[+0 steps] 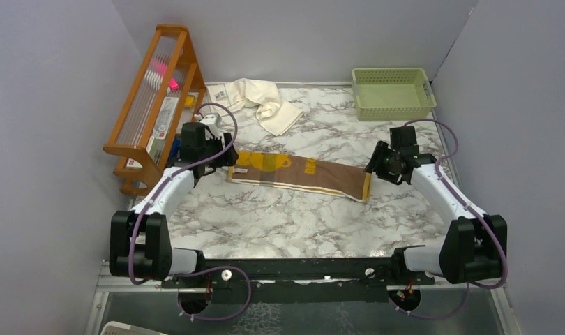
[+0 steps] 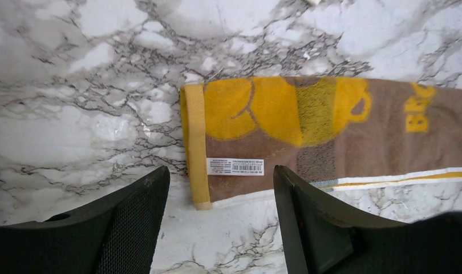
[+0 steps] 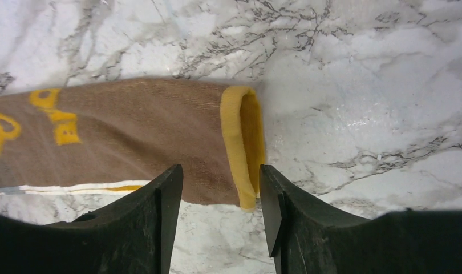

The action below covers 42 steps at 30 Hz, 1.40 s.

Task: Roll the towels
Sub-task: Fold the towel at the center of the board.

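Observation:
A brown towel [image 1: 300,174] with mustard-yellow print and edging lies folded into a long strip across the middle of the marble table. My left gripper [image 1: 227,157] hovers open at its left end [image 2: 229,137], where a white barcode label [image 2: 235,166] shows; nothing is between the jaws. At the strip's yellow-hemmed right end [image 3: 243,142], my right gripper [image 1: 372,165] is open too and holds nothing. A cream towel [image 1: 262,101] with a small label patch lies crumpled at the back of the table.
A wooden rack [image 1: 154,105] with small items stands along the left wall. A pale green basket [image 1: 393,92] sits at the back right corner. Grey walls close in both sides.

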### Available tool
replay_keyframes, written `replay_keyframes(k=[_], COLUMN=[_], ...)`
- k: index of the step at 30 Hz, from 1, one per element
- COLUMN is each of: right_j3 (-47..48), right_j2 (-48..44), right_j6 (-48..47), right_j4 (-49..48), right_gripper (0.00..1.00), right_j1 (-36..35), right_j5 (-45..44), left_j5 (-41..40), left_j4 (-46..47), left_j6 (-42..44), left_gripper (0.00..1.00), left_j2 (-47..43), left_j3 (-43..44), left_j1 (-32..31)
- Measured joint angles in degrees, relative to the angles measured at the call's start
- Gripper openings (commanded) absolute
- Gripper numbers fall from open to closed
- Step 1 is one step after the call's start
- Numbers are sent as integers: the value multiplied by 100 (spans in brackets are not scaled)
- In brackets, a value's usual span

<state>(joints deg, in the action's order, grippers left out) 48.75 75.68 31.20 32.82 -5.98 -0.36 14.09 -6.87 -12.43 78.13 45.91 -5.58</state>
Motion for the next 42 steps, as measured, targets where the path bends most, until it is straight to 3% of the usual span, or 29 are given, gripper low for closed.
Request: replay_keyframes(k=[4, 7, 10, 13, 16, 22, 28, 42], right_j3=[2, 0, -9, -9, -9, -9, -20, 92], right_j2=[-343, -385, -367, -184, 138, 564, 988, 1821], right_j6=[0, -44, -190, -302, -348, -389, -402, -382], right_j4=[-70, -157, -358, -649, -835, -1078, -1099, -1106], right_gripper=[49, 42, 24, 7, 2, 1, 1, 1], right_j1=[0, 0, 4, 4, 2, -164, -221, 90], right_j5=[-31, -20, 223, 649, 1069, 1539, 1578, 1381], left_j5=[13, 96, 328, 623, 824, 953, 901, 35], left_j4=[22, 35, 31, 33, 39, 127, 258, 778], left_j6=[-35, -46, -105, -243, -382, -586, -778, -1456], left_gripper=[67, 52, 37, 30, 24, 17, 16, 16], left_j2=[-372, -315, 46, 590, 964, 1241, 1478, 1399], left_j3=[52, 101, 240, 437, 538, 658, 695, -310], left_j1=[0, 0, 0, 0, -42, -317, -660, -680])
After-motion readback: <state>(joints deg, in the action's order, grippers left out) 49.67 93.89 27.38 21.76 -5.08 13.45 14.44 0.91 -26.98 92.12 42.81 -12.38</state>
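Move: The towel lies folded into a narrow strip under both hands. The left hand goes for the cloth beside the white label, roughly 8 cm below, 5 cm right and 2 cm back; the label is about 3 cm right, 1 cm back, the left yellow hem nearly underneath, the white towel some 21 cm ahead, 9 cm right. The right hand's spot is about 4 cm left, 2 cm ahead, 6 cm below; its yellow hem sits 1 cm back, 1 cm left. The folded towel is pressed down near both ends by closing, empty fingers. The right hand lifts slightly, swings about 6 cm left and shuts, then sinks some 8 cm onto the cloth inside its hem, easing back right. The left hand rises, shifts 7 cm right while nearly closing, then comes down beside the label, easing back left, its fingers tipping about 15 degrees steeper. ##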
